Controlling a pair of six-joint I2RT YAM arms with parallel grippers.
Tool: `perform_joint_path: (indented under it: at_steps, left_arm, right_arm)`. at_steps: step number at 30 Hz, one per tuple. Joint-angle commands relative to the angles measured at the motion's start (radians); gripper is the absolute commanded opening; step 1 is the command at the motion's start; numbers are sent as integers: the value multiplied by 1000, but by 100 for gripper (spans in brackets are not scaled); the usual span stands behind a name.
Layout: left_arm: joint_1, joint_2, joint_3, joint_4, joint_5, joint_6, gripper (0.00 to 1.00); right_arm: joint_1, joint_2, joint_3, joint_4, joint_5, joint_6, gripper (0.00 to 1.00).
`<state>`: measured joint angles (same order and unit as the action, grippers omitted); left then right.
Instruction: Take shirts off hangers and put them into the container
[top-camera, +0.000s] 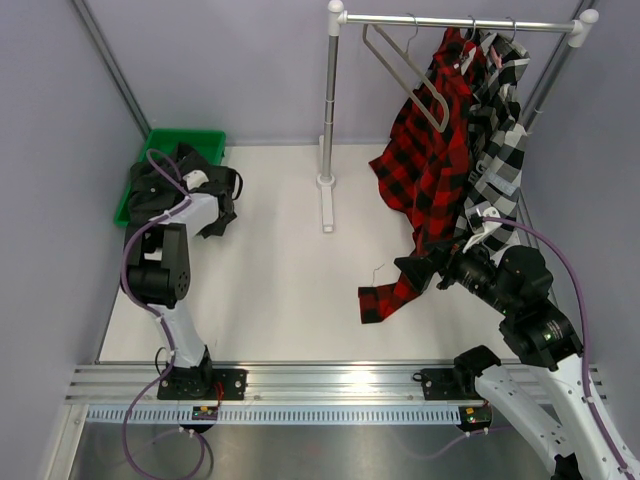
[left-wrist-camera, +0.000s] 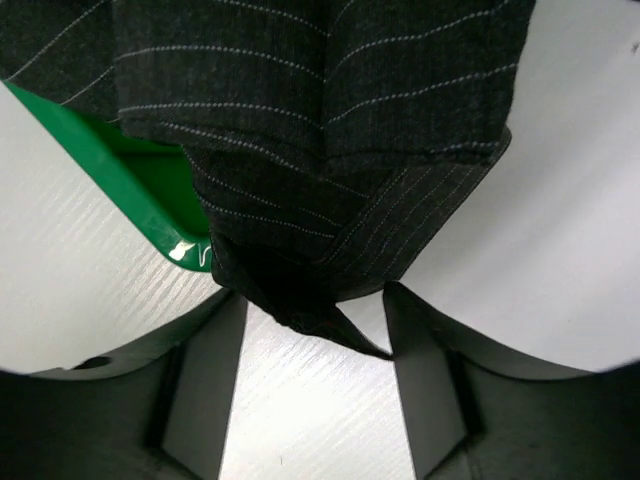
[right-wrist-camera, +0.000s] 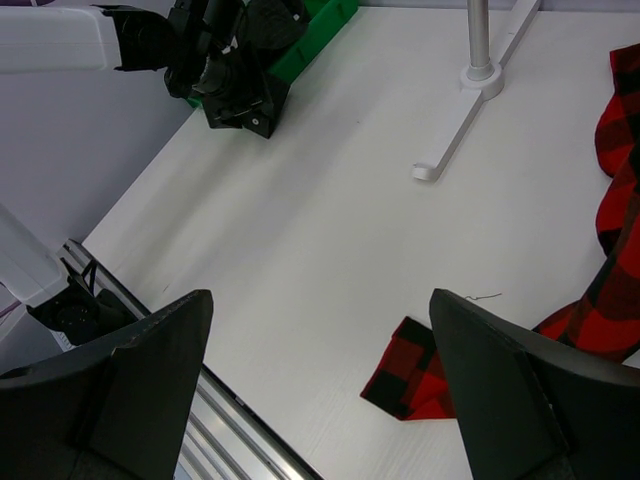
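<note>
The dark charcoal pinstriped shirt (top-camera: 180, 175) lies bunched in the green container (top-camera: 195, 138) at the far left and spills over its near rim. My left gripper (top-camera: 218, 205) sits at that spill. In the left wrist view its jaws (left-wrist-camera: 315, 300) stand apart, with a hanging fold of the charcoal shirt (left-wrist-camera: 320, 150) between the tips and the container's corner (left-wrist-camera: 130, 175) to the left. The red-and-black plaid shirt (top-camera: 430, 160) and the black-and-white plaid shirt (top-camera: 503, 150) hang from the rail. One hanger (top-camera: 405, 65) hangs bare. My right gripper (top-camera: 425, 272) is open and empty beside the red shirt's low sleeve (right-wrist-camera: 410, 380).
The rack's upright pole (top-camera: 328, 100) and its white foot (top-camera: 326, 205) stand mid-table. The rail (top-camera: 460, 22) spans the back right. A second slanted rack leg (top-camera: 545, 90) runs behind the hanging shirts. Aluminium rails (top-camera: 330, 385) edge the near side.
</note>
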<state>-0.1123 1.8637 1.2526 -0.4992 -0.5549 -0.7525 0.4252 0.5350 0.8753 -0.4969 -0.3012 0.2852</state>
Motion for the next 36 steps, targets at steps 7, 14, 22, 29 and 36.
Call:
perform_joint_path:
  at_steps: [7, 14, 22, 29, 36]
  left_arm:
    - [8, 6, 59, 16, -50, -4, 24]
    - [10, -70, 54, -6, -27, 54, 0]
    - [77, -124, 181, -10, -25, 168, 0]
    - [172, 15, 365, 19, -16, 260, 2]
    - [214, 268, 608, -12, 59, 369, 6]
  right_arm:
    - [-2, -1, -4, 29, -23, 8, 99]
    - [0, -3, -6, 27, -21, 8, 99]
    - [-2, 3, -4, 23, -18, 6, 99]
    - [-2, 28, -2, 21, -10, 6, 99]
    - [-2, 74, 1, 15, 2, 2, 99]
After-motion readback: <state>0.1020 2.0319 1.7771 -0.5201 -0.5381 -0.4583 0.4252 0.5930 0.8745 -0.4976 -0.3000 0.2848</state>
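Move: The dark shirt's loose end lies almost between the left fingers, about 2 cm ahead and 1 cm below them. The container's middle is some 13 cm ahead and 11 cm left of this hand, 2 cm lower, with the shirt's bulk about 10 cm ahead and 8 cm left, some 2 cm higher. The rack's foot stands roughly 7 cm ahead and 29 cm right. From the right hand, that loose end is about 25 cm ahead, 52 cm left and 27 cm below. Left fingers pinch the shirt's loose end, lift it about 12 cm, then carry it forward-left over the container. ##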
